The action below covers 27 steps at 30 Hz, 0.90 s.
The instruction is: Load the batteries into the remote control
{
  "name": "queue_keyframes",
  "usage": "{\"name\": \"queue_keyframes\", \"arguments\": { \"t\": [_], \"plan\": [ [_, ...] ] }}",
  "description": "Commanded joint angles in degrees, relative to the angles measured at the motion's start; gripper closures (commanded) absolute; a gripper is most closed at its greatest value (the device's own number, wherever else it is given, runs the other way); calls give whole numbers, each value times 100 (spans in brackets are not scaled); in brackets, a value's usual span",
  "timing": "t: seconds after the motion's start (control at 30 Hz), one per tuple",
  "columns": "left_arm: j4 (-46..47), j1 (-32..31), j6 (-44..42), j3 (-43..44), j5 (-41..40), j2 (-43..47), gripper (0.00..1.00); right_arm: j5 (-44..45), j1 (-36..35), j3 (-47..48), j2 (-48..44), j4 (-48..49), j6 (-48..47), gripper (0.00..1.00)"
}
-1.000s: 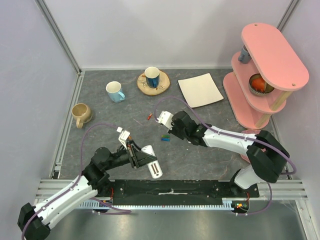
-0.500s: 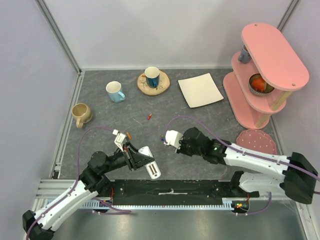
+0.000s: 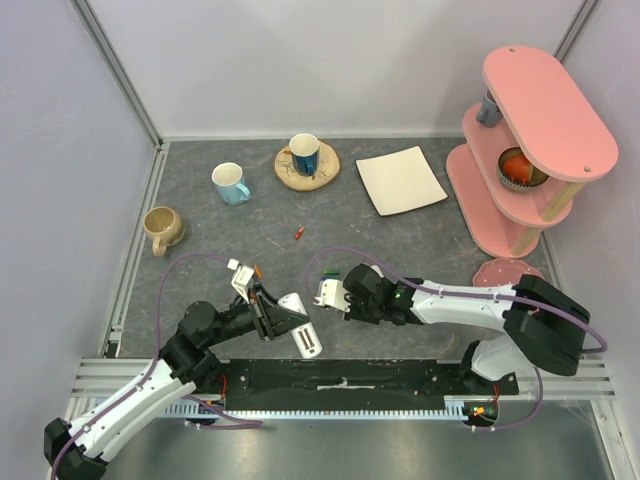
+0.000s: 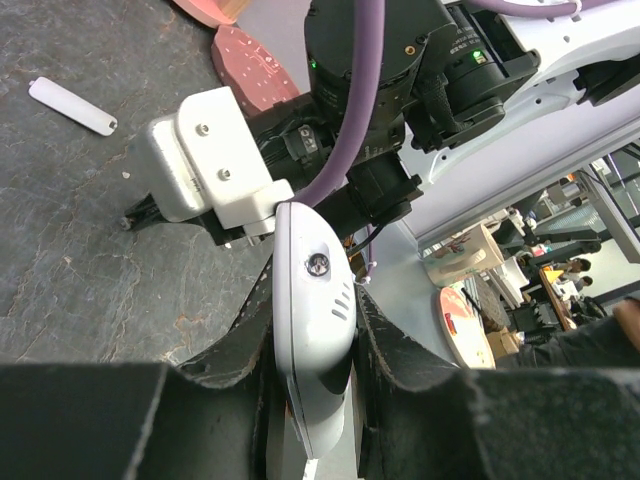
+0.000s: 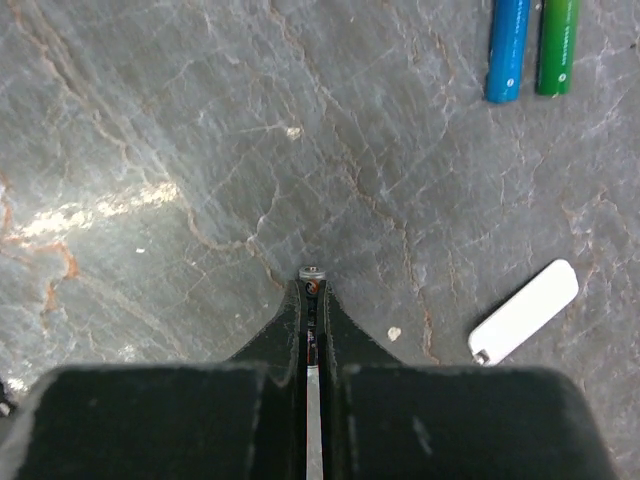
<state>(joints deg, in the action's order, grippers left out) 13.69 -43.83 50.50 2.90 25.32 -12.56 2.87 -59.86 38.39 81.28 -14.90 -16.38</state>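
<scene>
My left gripper (image 3: 280, 318) is shut on the remote control (image 3: 303, 335), a slim white bar held tilted above the table; in the left wrist view the remote control (image 4: 315, 320) stands between both fingers. My right gripper (image 3: 325, 296) is close to the right of it, pointing down. Its jaws (image 5: 313, 290) are shut. A blue battery (image 5: 508, 48) and a green battery (image 5: 557, 45) lie side by side on the table. A red-orange battery (image 3: 299, 234) lies farther back.
A small white battery cover (image 5: 524, 312) lies on the table near the right gripper. At the back are a tan mug (image 3: 162, 228), a light blue mug (image 3: 230, 183), a dark mug on a wooden coaster (image 3: 305, 155) and a white square plate (image 3: 400, 180). A pink shelf (image 3: 530, 140) stands at the right.
My right gripper has moved from the middle of the table toward the near left, close to the remote control. My left gripper has barely moved and still holds the remote control.
</scene>
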Motion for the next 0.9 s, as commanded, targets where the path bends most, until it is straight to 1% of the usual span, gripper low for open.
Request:
{"name": "queue_keyframes", "arguments": {
  "t": [0.0, 0.23, 0.3, 0.33, 0.37, 0.47, 0.57, 0.73, 0.87],
  "plan": [
    [169, 24, -31, -105, -115, 25, 98, -156, -9, 379, 388, 250, -225, 100],
    [81, 24, -40, -131, -159, 43, 98, -270, 9, 397, 811, 584, -278, 100],
    [81, 24, -31, -140, -168, 43, 98, -270, 35, 450, 898, 514, -269, 100],
    [81, 24, -31, -140, -185, 34, 98, -470, 70, 459, 899, 488, -278, 100],
    [81, 24, -40, -140, -194, 43, 98, -472, 79, 459, 881, 479, -278, 93],
    [63, 24, -58, -131, -212, 51, 98, -402, 97, 450, 767, 496, -234, 79],
    [72, 24, -58, -131, -229, 52, 98, -358, 123, 450, 714, 470, -199, 74],
    [28, 24, -67, -114, -221, 52, 98, -323, 141, 415, 644, 453, -190, 70],
    [-25, 24, -93, -96, -229, 43, 98, -24, 150, 450, 407, 400, -94, 67]
  ]
}}
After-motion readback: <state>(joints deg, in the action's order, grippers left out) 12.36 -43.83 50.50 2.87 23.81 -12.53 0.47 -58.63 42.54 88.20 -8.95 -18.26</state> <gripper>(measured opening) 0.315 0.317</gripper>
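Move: My right hand is low over the table with the dark battery already in its closed fingers, and goes for a bare spot about 2 cm ahead and 3 cm left. Beyond, the blue battery lies some 7 cm ahead and 8 left, the green one 2 cm farther out beside it, the white battery cover roughly 8 cm ahead and 3 right. From my left hand, which grips the remote, that bare spot is about 8 cm ahead, 14 right and 15 below. Keeping low and nearly level, I carry the dark battery with my right hand about 4 cm to the left and forward, towards the blue and green batteries. Then I stay there and open the fingers roughly a third of the way, letting go of it on the table, while my left hand holds the remote practically still. ##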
